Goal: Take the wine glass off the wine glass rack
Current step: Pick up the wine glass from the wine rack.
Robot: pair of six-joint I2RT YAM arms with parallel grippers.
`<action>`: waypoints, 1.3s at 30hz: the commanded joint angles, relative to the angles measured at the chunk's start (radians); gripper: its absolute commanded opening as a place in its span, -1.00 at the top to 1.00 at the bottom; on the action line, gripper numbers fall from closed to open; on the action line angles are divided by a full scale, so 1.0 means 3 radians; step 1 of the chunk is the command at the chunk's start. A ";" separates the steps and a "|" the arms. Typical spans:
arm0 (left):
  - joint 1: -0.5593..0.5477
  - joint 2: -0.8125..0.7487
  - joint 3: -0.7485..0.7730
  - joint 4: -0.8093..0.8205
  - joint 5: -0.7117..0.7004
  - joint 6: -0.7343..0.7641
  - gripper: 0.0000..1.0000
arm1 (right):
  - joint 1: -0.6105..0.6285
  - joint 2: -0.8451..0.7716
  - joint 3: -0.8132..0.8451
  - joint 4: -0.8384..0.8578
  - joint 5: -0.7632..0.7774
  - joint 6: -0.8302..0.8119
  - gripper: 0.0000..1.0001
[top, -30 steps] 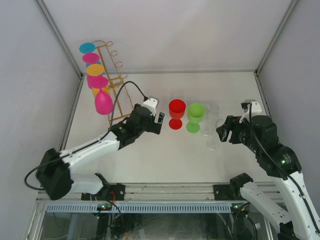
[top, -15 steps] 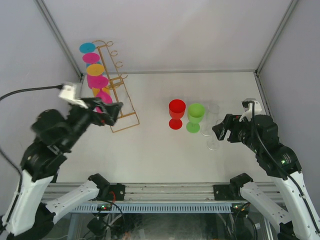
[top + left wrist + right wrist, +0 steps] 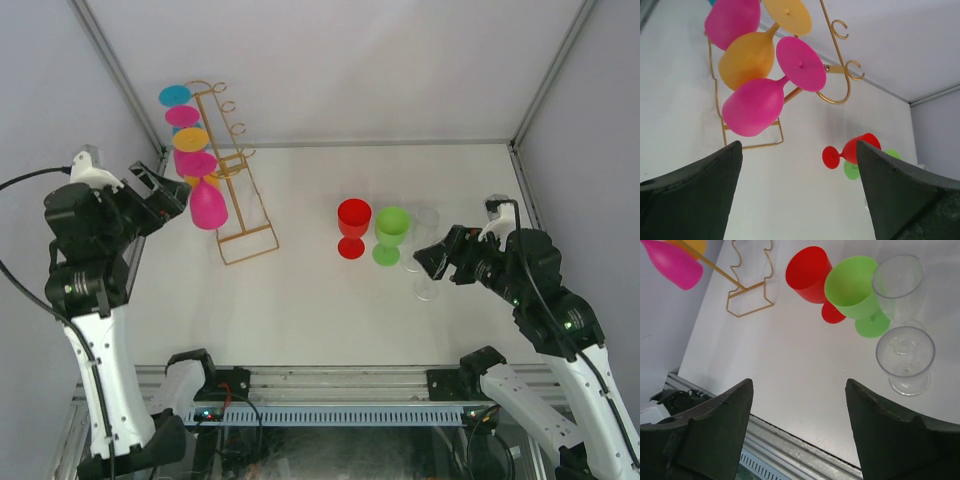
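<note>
The gold wire wine glass rack (image 3: 236,172) stands at the table's far left. Several coloured wine glasses hang upside down on its left side. The lowest is a magenta wine glass (image 3: 207,206), whose bowl (image 3: 752,107) shows just ahead of my left gripper in the left wrist view. My left gripper (image 3: 166,192) is raised beside that glass, open, with nothing between its fingers (image 3: 799,145). An orange glass (image 3: 747,57) hangs behind the magenta one. My right gripper (image 3: 431,258) hovers open and empty (image 3: 799,381) near the standing glasses.
A red glass (image 3: 353,226), a green glass (image 3: 391,233) and two clear glasses (image 3: 426,225) (image 3: 905,357) stand upright mid-table. White walls close in on the left, right and back. The metal front rail (image 3: 805,455) lies below my right gripper.
My left arm swung from mid-table up and to the far left, now beside the rack's hanging glasses. My right gripper widened a little and edged left.
</note>
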State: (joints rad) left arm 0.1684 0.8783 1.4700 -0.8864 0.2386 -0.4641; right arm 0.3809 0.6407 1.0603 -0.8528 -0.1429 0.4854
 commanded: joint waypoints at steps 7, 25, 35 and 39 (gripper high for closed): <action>0.0394 0.0406 -0.0215 0.0814 0.0853 -0.0503 -0.81 | -0.0012 -0.0116 0.0070 0.0706 -0.1034 0.0244 -0.53; 0.0422 0.1017 -0.0177 0.1052 0.0713 -0.0618 -0.10 | -0.0013 -0.0239 0.0030 0.0784 -0.1029 0.0378 -0.53; 0.0418 0.1098 -0.0249 0.1279 0.0773 -0.0836 0.04 | -0.0012 -0.0224 -0.0010 0.0746 -0.0988 0.0404 -0.53; 0.0423 0.1124 -0.0318 0.1290 0.0851 -0.0827 0.18 | -0.0012 -0.0207 -0.0021 0.0760 -0.0994 0.0418 -0.52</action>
State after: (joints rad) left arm 0.2905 1.2106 1.4075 -0.5407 0.4515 -0.6983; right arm 0.3809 0.5751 1.0550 -0.6636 -0.4469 0.5926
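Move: The nearest pink wine glass hangs foot-up on the rack: its foot is roughly 15 cm straight ahead of the left hand and 3 cm lower, with the glass's middle about 11 cm below the hand. The orange glass hangs some 6 cm beyond that pink one and 2 cm to its left. Empty hooks stand about 9 cm to its right and 2 cm farther out. From the right hand, the pink glass is about 44 cm left and 20 cm ahead. No firm touch can be made out: the left hand, still empty, reaches forward about 12 cm to the nearest pink glass, sinking a little on the way and rolling left side down some 15 degrees. Its wide-open fingers close to roughly half and come around the stem beside the foot. The right hand, also empty, rises about 6 cm while drifting left and back, turning 15 degrees counter-clockwise. ##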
